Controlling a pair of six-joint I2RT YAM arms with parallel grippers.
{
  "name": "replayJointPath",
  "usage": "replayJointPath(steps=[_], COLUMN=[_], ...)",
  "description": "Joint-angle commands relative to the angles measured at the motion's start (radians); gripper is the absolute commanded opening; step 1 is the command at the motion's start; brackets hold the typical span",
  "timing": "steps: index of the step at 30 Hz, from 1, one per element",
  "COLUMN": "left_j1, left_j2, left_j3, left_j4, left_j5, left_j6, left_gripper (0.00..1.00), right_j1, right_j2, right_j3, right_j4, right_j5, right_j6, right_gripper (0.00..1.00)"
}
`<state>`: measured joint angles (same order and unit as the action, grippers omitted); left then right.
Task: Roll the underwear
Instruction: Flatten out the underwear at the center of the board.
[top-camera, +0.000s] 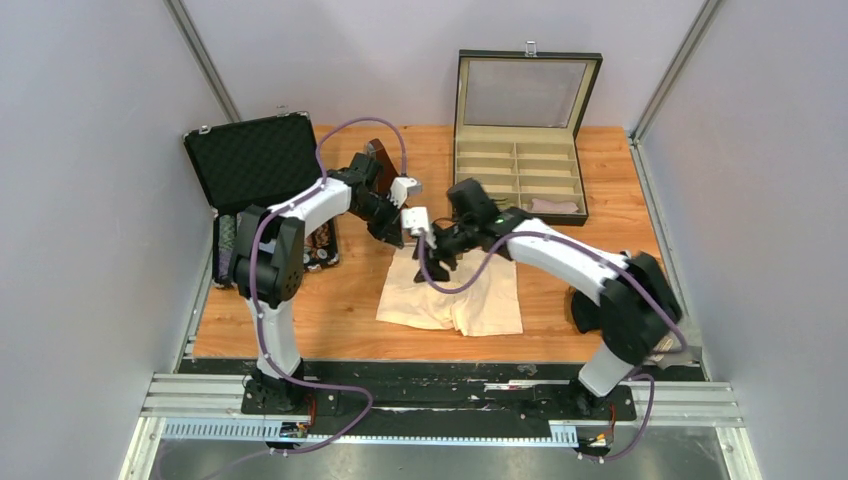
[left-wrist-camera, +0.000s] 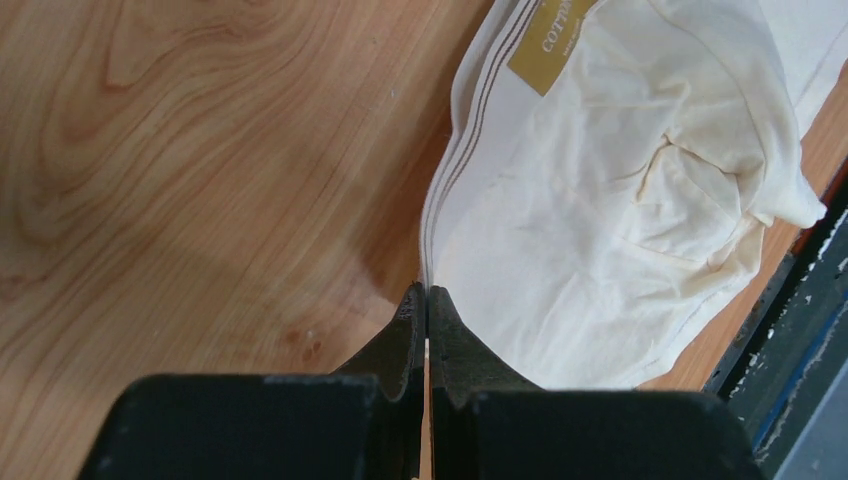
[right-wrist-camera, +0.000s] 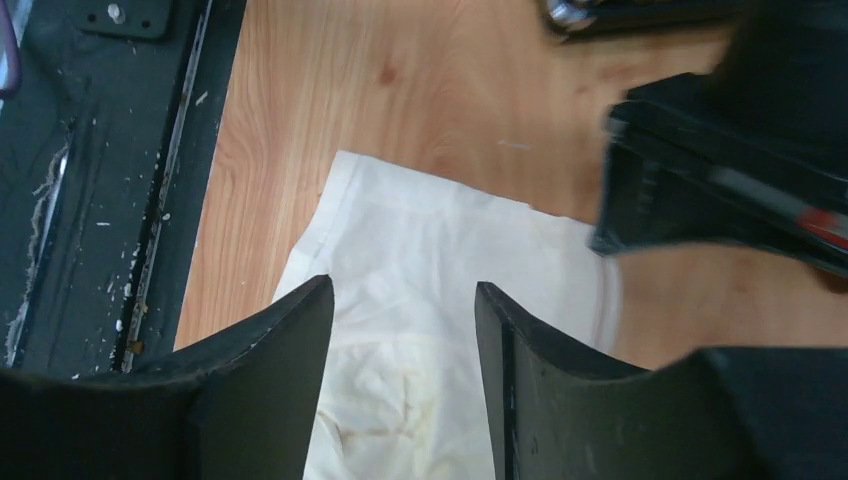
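Note:
A cream-beige underwear (top-camera: 455, 295) lies spread flat on the wooden table, waistband toward the far side. In the left wrist view it (left-wrist-camera: 600, 200) shows a gold label and a striped waistband. My left gripper (top-camera: 398, 238) (left-wrist-camera: 427, 290) is shut at the waistband's left edge, and the edge runs straight into its tips. My right gripper (top-camera: 437, 260) (right-wrist-camera: 403, 285) is open, moving well above the left part of the underwear (right-wrist-camera: 430, 240). The two grippers are close together. The olive-khaki and black pieces are not clearly in view.
An open black case (top-camera: 255, 160) stands at the far left, with dark items in its lower half (top-camera: 322, 245). An open compartment box (top-camera: 520, 170) at the back right holds a pale rolled cloth (top-camera: 555, 207). The table's near edge (top-camera: 400, 355) meets a black rail.

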<state>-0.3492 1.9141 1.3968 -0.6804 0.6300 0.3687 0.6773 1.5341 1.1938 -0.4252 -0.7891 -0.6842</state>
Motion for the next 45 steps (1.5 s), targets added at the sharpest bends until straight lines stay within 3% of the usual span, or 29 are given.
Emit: replayJointPath(steps=[1,7,18,30,37,43,45], left_j1=[0.024,0.041,0.042,0.042,0.044,0.052,0.067], left_j2=[0.082,0.060,0.077,0.091,0.082,0.064,0.036], left_j3=[0.050,-0.043,0.013,0.023,0.020,0.017,0.016], left_j4=[-0.070,0.057,0.016,0.029,0.031,0.017,0.008], left_j5=[0.106,0.156,0.121,0.123,0.124,0.128,0.136], left_j6=[-0.052,-0.166,-0.174,-0.183,-0.188,-0.181,-0.178], left_gripper=[0.00,0.00,0.00,0.00,0.00,0.00,0.00], right_j1=[0.085,0.199,0.281,0.308,0.323,0.334,0.333], right_j2=[0.188,0.336,0.472,0.570,0.600,0.621,0.600], right_j3=[0.069,0.146,0.235,0.247,0.241,0.260,0.298], right_j4=[0.054,0.077,0.024,0.015,0.014,0.034,0.051], right_j5=[-0.027,0.030,-0.068,-0.061,-0.007,0.010,-0.015], right_j6=[-0.037,-0.083,-0.147,-0.179,-0.223,-0.213,-0.165], right_gripper=[0.54,0.49,0.47,0.44,0.34,0.01,0.00])
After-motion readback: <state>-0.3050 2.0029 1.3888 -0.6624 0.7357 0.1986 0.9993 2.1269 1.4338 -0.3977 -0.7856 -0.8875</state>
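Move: The right hand, half open and up in the air, goes for the underwear's near-left corner, about 8 cm back, 11 cm to its left and 17 cm below. The waistband's left corner in the left fingers is some 6 cm ahead and 6 cm left of the right hand; the underwear's near-right corner is roughly 11 cm back and 17 cm right. From the left hand, the aimed-at corner lies about 14 cm back, 4 cm left and 6 cm down. The right fingers shut beside the underwear's near-left corner, seeming to pinch its edge against the board, after the hand drops about 16 cm, swinging left first and then back, and turning some 25 degrees counter-clockwise. Meanwhile the left hand keeps its pinch on the waistband corner, sinking 3 cm, easing back up 1 cm, and tilting slightly. ##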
